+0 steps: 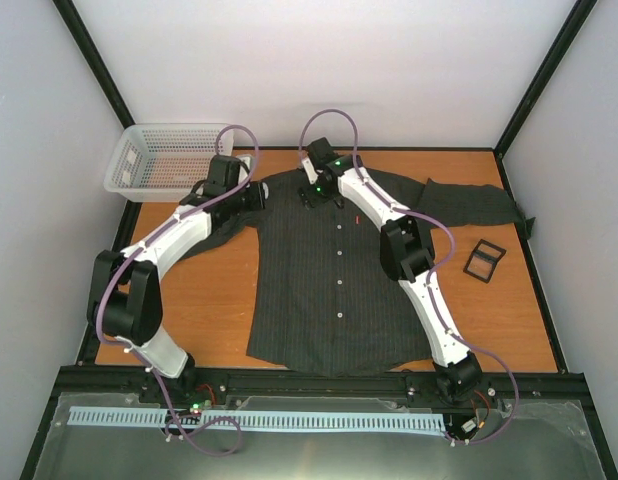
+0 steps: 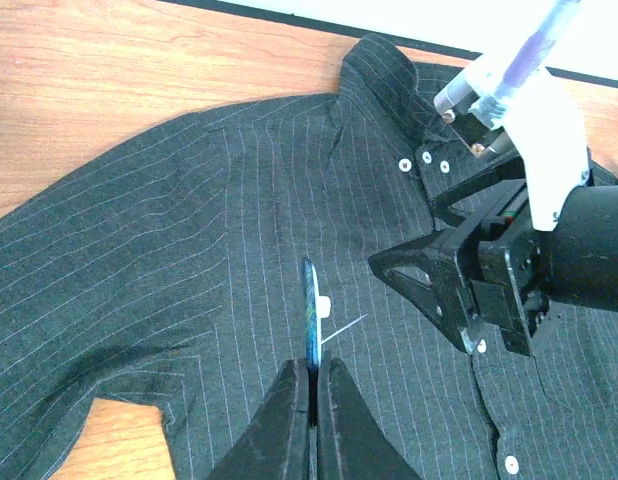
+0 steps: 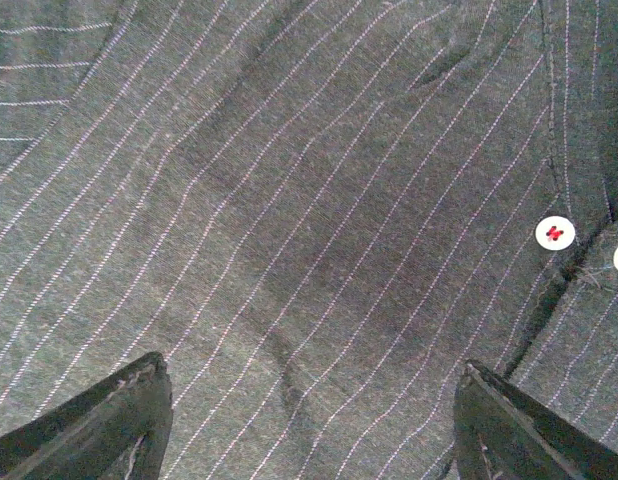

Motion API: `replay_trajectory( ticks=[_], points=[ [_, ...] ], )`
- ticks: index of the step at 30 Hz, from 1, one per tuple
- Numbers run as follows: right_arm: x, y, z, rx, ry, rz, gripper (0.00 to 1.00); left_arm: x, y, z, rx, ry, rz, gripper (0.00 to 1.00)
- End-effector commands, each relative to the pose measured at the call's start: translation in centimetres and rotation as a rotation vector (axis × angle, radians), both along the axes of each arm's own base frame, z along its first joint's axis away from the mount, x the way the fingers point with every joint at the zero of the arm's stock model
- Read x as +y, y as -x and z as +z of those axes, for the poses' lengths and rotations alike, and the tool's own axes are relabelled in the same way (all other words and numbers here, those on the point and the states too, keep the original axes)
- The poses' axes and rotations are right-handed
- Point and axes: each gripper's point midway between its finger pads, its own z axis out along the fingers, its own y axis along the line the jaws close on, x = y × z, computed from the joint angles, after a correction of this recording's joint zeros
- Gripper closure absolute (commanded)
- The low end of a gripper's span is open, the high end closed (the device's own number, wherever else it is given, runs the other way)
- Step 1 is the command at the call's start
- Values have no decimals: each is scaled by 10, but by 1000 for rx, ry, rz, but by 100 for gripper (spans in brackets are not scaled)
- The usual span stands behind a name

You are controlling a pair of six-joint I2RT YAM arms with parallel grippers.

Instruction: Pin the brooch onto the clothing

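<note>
The clothing (image 1: pixel 329 290), a dark pinstriped shirt, lies flat and face up on the wooden table. My left gripper (image 2: pixel 315 368) is shut on the brooch (image 2: pixel 310 310), a blue disc seen edge-on with a white clasp and a thin pin pointing right. The brooch hangs well above the shirt (image 2: pixel 189 220) near the left shoulder. My right gripper (image 3: pixel 314 385) stands open over the chest fabric (image 3: pixel 319 200) beside the collar, with nothing between its fingers. In the left wrist view the right gripper's black fingers (image 2: pixel 439 280) sit close to the right of the brooch.
A white plastic basket (image 1: pixel 164 155) stands at the back left corner. A small black square frame (image 1: pixel 484 260) lies on the table (image 1: pixel 209 300) right of the shirt. White buttons (image 3: pixel 555 233) run down the placket near my right gripper.
</note>
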Motion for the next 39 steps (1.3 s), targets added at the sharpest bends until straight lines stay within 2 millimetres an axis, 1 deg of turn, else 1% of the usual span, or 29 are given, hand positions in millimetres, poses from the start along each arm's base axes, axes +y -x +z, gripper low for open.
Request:
replay_trajectory(
  ticks=[1,5,9,11,14,17,19,21,24,26,30,31,33,36,38,39],
  points=[
    [-7,2,-21,30,50,-9,25,4,4,21,-67,0,-9,99],
    [-8,8,-37,70,56,-8,25,7,7,19,-69,-7,-5,99],
    [-12,13,-52,113,81,-16,27,7,8,23,-77,-7,-5,99],
    [-14,18,-62,143,96,-19,31,7,8,24,-83,-8,-7,99],
    [-20,26,-75,188,122,-30,43,8,8,25,-86,-8,-6,99],
    [-23,30,-84,209,139,-34,61,8,8,24,-86,-10,-4,99],
    [-22,28,-85,201,136,-32,74,8,8,23,-85,-9,-6,100],
    [-19,24,-80,181,122,-29,85,7,8,24,-84,-8,-8,99],
    [-11,16,-67,142,83,-21,96,6,5,25,-90,-5,-8,99],
    [-3,10,-54,108,44,-1,97,4,2,25,-96,1,-14,99],
    [8,0,-18,36,-34,21,97,-5,-6,16,-85,19,-45,100],
    [10,-2,-6,19,-60,25,97,-8,-12,19,-111,29,-55,100],
    [13,-3,9,3,-113,33,97,-13,-20,16,-121,34,-72,99],
    [13,0,20,3,-198,40,97,-22,-33,11,-143,37,-112,99],
    [14,3,21,10,-253,58,97,-28,-43,10,-176,36,-137,100],
    [13,7,15,31,-266,64,97,-30,-49,7,-191,32,-144,99]
  ],
)
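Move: The open right hand hovers over the clothing; the patch it will pinch lies about 5 cm below, 1 cm back and 1 cm right. A shirt button sits some 5 cm back and 5 cm right of the hand, the collar about 9 cm ahead and 4 cm right, both roughly 5 cm below. From the left hand, still holding the brooch, that patch is about 7 cm ahead, 15 cm right and 15 cm below. Right sinks about 4 cm and pinches the clothing; left, keeping the brooch, then dips forward, right, down towards it. ##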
